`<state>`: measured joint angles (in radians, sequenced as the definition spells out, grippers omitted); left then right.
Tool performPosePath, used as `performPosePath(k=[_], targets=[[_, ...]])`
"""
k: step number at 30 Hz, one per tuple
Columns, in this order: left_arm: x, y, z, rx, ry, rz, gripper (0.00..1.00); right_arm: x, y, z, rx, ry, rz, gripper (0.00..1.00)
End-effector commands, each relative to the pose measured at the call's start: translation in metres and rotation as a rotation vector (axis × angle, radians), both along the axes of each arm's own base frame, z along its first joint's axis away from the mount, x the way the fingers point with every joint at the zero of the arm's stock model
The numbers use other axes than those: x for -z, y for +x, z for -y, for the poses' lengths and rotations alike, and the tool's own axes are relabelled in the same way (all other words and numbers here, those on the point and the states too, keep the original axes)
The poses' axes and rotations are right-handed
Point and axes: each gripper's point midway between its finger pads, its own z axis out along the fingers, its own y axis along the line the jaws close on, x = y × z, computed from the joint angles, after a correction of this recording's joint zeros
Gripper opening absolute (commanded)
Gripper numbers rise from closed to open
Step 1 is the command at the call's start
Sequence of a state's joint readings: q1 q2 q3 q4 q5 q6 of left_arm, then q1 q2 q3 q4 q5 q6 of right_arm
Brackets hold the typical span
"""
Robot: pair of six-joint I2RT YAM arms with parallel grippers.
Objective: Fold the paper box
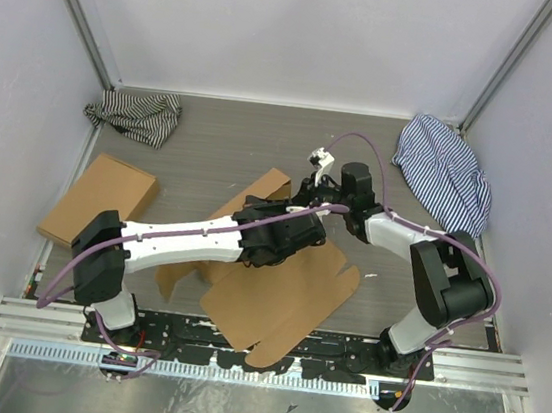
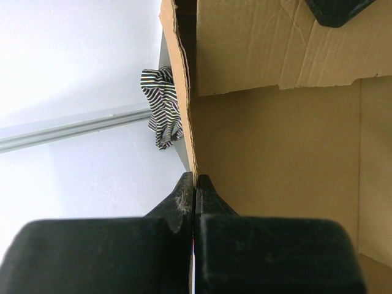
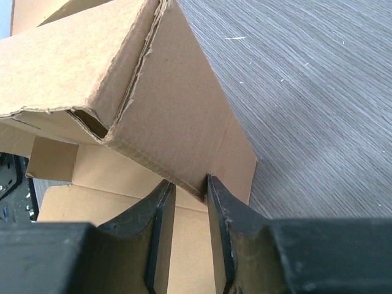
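The paper box is a brown cardboard sheet lying part-folded in the middle of the table, with one panel raised toward the back. In the left wrist view my left gripper is shut on the thin edge of an upright wall of the paper box. The right wrist view shows my right gripper open, its two fingers straddling the lower edge of a folded-up flap of the paper box. The right finger touches that flap. Both arms meet over the sheet's far half.
A second flat brown cardboard box lies at the left. One striped cloth is bunched at the back left, another at the back right. White walls close the table on three sides; a metal rail runs along the near edge.
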<state>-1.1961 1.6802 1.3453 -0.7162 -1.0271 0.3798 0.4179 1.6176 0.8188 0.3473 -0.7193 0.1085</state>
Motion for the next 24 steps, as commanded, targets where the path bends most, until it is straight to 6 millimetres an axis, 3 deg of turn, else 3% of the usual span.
performPosePath(k=[1, 3, 8, 10, 12, 16, 21, 24], targets=[[0.015, -0.011, 0.032, 0.073, -0.086, -0.080, 0.00, -0.027, 0.004, -0.022, -0.052, 0.061, 0.085, 0.33], [0.016, -0.012, 0.033, 0.072, -0.092, -0.084, 0.00, -0.027, 0.005, -0.024, -0.052, 0.058, 0.087, 0.32], [0.012, -0.013, 0.031, 0.053, -0.117, -0.078, 0.00, -0.025, 0.010, -0.019, -0.003, 0.033, 0.096, 0.02], [0.007, -0.014, 0.029, 0.037, -0.145, -0.073, 0.01, -0.025, 0.011, -0.015, 0.023, 0.020, 0.106, 0.01], [0.001, -0.014, 0.028, 0.020, -0.176, -0.068, 0.12, -0.025, 0.012, -0.012, 0.041, 0.011, 0.111, 0.01], [-0.009, -0.018, 0.028, -0.014, -0.258, -0.076, 0.51, -0.023, 0.012, -0.009, 0.058, -0.002, 0.099, 0.01], [-0.021, -0.027, 0.028, -0.032, -0.394, -0.105, 0.61, -0.023, 0.015, -0.006, 0.099, -0.013, 0.084, 0.01], [-0.041, -0.029, 0.023, -0.049, -0.498, -0.072, 0.61, -0.024, 0.019, -0.003, 0.131, -0.023, 0.083, 0.01]])
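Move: The left fingers hold the top edge of the paper box's raised side wall, right at their pads. For the right hand, the near edge of the box's end wall lies between its half-open tips, about 1 cm ahead and 1 cm left; seen from the left hand, that edge is roughly 3 cm ahead, 10 cm right and 8 cm lower. The flat lid panel spreads some 24 cm back from the right hand, 2 cm left and 9 cm below. The right fingers shut on the edge of the box's end wall and pinch it, the hand nudging about 1 cm forward and turning slightly clockwise. Then the left hand lets go of the side wall's edge, opening past half and easing about 2.5 cm right and 2 cm back while it rolls its left side down by some 15 degrees. ##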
